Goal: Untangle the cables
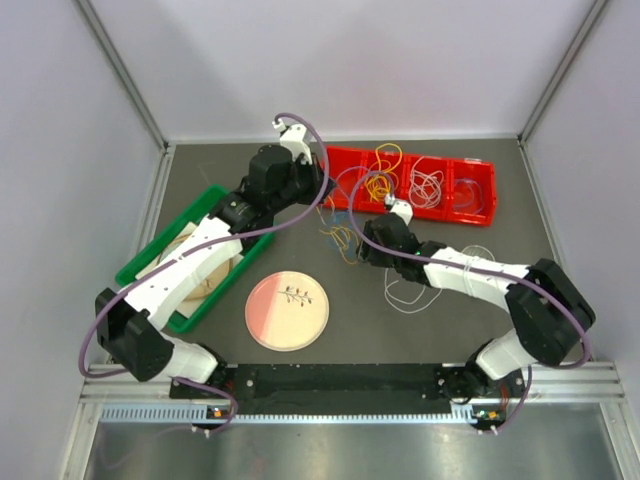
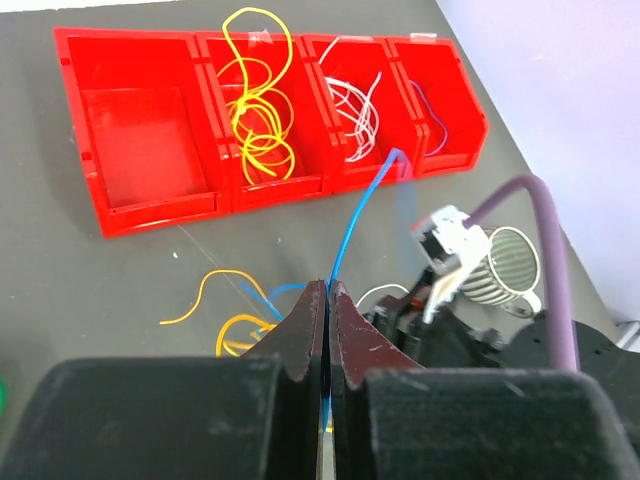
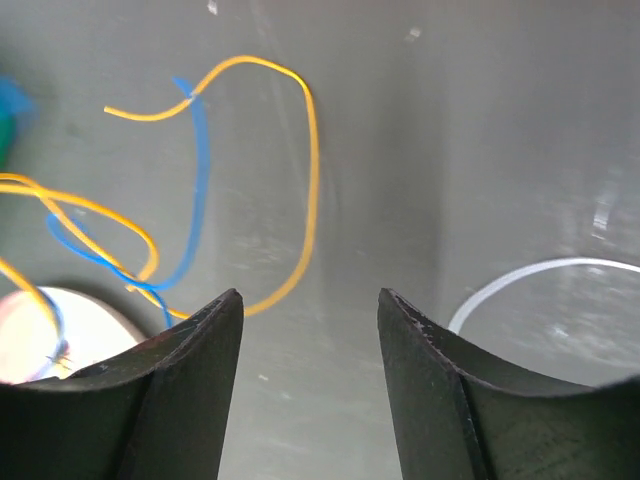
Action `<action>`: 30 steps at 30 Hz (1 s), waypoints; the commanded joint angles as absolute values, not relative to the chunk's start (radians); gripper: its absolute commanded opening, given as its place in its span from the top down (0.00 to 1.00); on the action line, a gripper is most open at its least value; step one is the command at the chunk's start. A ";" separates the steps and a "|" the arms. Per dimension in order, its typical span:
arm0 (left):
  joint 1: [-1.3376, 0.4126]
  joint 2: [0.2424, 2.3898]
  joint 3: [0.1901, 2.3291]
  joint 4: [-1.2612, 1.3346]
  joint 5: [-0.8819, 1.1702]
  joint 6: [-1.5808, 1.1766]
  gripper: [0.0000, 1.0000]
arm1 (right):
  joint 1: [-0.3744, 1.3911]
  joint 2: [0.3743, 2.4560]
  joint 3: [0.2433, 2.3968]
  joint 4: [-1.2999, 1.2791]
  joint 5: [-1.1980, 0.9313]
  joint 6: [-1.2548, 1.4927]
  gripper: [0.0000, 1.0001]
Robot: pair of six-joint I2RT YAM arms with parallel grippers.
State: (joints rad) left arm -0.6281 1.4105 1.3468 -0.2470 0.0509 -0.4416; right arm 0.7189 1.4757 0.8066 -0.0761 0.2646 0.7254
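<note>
My left gripper [image 2: 328,286] is shut on a thin blue cable [image 2: 360,215], which rises from between the fingertips toward the red bins [image 2: 140,215]. A tangle of orange and blue cables [image 1: 340,240] lies on the dark table between the two arms. My right gripper [image 3: 310,300] hangs open just above the table with nothing between its fingers. An orange cable [image 3: 310,150] and a blue cable [image 3: 197,180] loop to its left, and a white cable [image 3: 530,275] curves to its right. Yellow cables [image 2: 255,110] and white cables [image 2: 355,110] sit in separate bin compartments.
The red bin row [image 1: 340,165] stands at the back of the table. A green tray [image 1: 150,250] lies under the left arm. A round pink plate [image 1: 287,310] sits near the front centre. White cable loops [image 1: 405,295] lie under the right arm.
</note>
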 commanded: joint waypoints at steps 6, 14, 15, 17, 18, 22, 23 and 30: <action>-0.626 1.322 1.402 -0.193 0.090 -0.495 1.00 | 0.710 1.623 0.927 -0.008 0.140 0.916 0.44; -0.626 1.296 1.404 -0.190 0.095 -0.500 1.00 | 0.712 1.696 0.911 0.098 0.058 1.021 0.44; -0.626 1.295 1.404 -0.190 0.095 -0.500 1.00 | 0.710 1.706 0.913 0.106 0.046 1.029 0.44; -0.624 1.292 1.405 -0.190 0.095 -0.500 1.00 | 0.712 1.716 0.913 0.126 0.049 1.054 0.45; -0.624 1.289 1.402 -0.192 0.094 -0.500 1.00 | 0.712 1.729 0.914 0.133 0.052 1.058 0.45; -0.624 1.282 1.397 -0.192 0.087 -0.499 1.00 | 0.710 1.755 0.930 0.153 0.043 1.074 0.58; -0.626 1.279 1.394 -0.193 0.086 -0.497 1.00 | 0.712 1.756 0.934 0.156 0.040 1.072 0.68; -0.617 1.278 1.396 -0.221 0.012 -0.456 1.00 | 0.706 1.640 0.853 0.124 0.109 1.031 1.00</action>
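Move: The yellow strand that the open right hand goes for lies about 6 cm to its left, 1 cm ahead and 4 cm below. The lower part of the blue cable is some 8 cm left and 5 cm ahead of that hand, the plate roughly 20 cm left and 12 cm back, the white cable about 11 cm right and 8 cm back. From the left hand, holding the blue cable high, the strand is some 27 cm below, 4 cm back and 3 cm right. The right fingers shut on the yellow strand and pinch it near the table, after the open hand has swept about 7 cm left and sunk some 4 cm, tipping steeper and rolling its left side up. Meanwhile the left hand keeps its grip on the blue cable and draws it up about 5 cm and slightly back. ##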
